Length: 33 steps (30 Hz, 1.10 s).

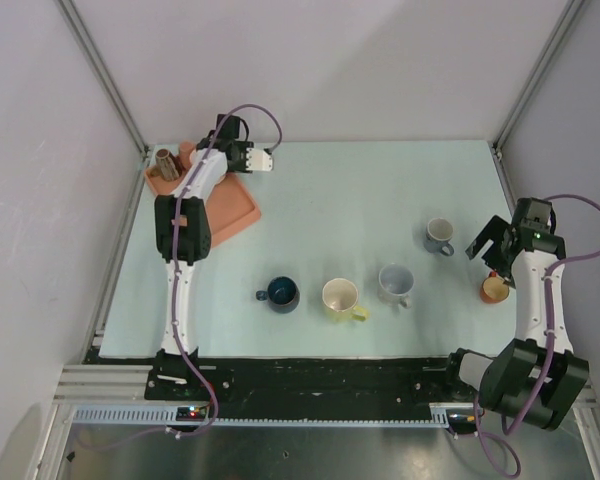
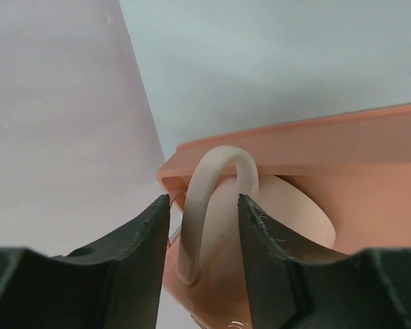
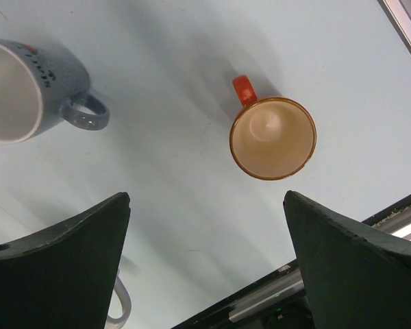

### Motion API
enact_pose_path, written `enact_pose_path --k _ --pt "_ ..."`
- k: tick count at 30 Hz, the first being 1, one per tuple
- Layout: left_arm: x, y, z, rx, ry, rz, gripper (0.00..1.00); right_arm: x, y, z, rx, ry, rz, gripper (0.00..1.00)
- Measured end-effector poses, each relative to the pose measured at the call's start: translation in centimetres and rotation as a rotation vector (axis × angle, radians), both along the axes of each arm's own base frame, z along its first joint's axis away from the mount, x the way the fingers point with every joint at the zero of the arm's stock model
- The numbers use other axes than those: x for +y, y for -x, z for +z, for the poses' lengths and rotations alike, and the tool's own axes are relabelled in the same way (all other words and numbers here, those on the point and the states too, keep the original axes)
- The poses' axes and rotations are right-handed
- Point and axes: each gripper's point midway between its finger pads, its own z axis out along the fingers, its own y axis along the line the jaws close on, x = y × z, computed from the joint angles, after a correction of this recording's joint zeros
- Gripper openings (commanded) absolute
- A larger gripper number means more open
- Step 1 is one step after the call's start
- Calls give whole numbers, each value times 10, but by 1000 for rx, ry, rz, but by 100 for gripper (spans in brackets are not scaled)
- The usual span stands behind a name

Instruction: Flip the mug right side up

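A peach mug (image 2: pixel 288 212) with a white loop handle (image 2: pixel 212 199) sits in the far corner of the orange tray (image 2: pixel 342 137). In the top view only a bit of the mug (image 1: pixel 187 152) shows beside my left arm. My left gripper (image 2: pixel 204 205) is open and straddles the handle, one dark finger (image 2: pixel 140 253) on each side with narrow gaps. My right gripper (image 3: pixel 207 205) is wide open above bare table at the right, holding nothing, just near an upright orange mug (image 3: pixel 272 137).
A brown cup (image 1: pixel 165 162) stands in the tray (image 1: pixel 235 215) left of the arm. On the mat stand a grey mug (image 1: pixel 439 235), a pale grey mug (image 1: pixel 396 283), a yellow mug (image 1: pixel 341 298) and a dark blue mug (image 1: pixel 281 293). Walls close in on the left and right.
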Motion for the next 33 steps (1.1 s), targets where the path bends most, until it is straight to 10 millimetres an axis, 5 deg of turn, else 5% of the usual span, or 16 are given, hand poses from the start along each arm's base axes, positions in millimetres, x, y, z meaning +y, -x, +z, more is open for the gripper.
enact_pose_path --k 7,15,22,27,33 --pt "5 -5 -5 -31 -63 -20 3 5 -6 8 -22 -2 23 99" --pt "10 10 -5 -12 -68 4 0 11 -14 16 -39 -8 56 99" --pt "10 19 15 -44 127 154 0 26 -25 35 -79 7 115 99" --pt "10 48 27 -7 316 273 0 69 -45 64 -161 21 260 99" --pt "12 81 32 51 489 407 0 173 -79 110 -348 -58 547 100"
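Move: The mug, big and pale pink, lies on its side in the tray with its handle between the left hand's open fingers, its body about 3 cm back, 2 cm left and 4 cm below. The small pink mug lies some 5 cm ahead and 12 cm left of that hand, the brown mug about 1 cm ahead and 17 cm left. From the right hand the big mug is roughly 37 cm ahead, 72 cm left and 9 cm lower. Left pinches the mug's handle, draws back about 8 cm; right sweeps left about 17 cm and up. ##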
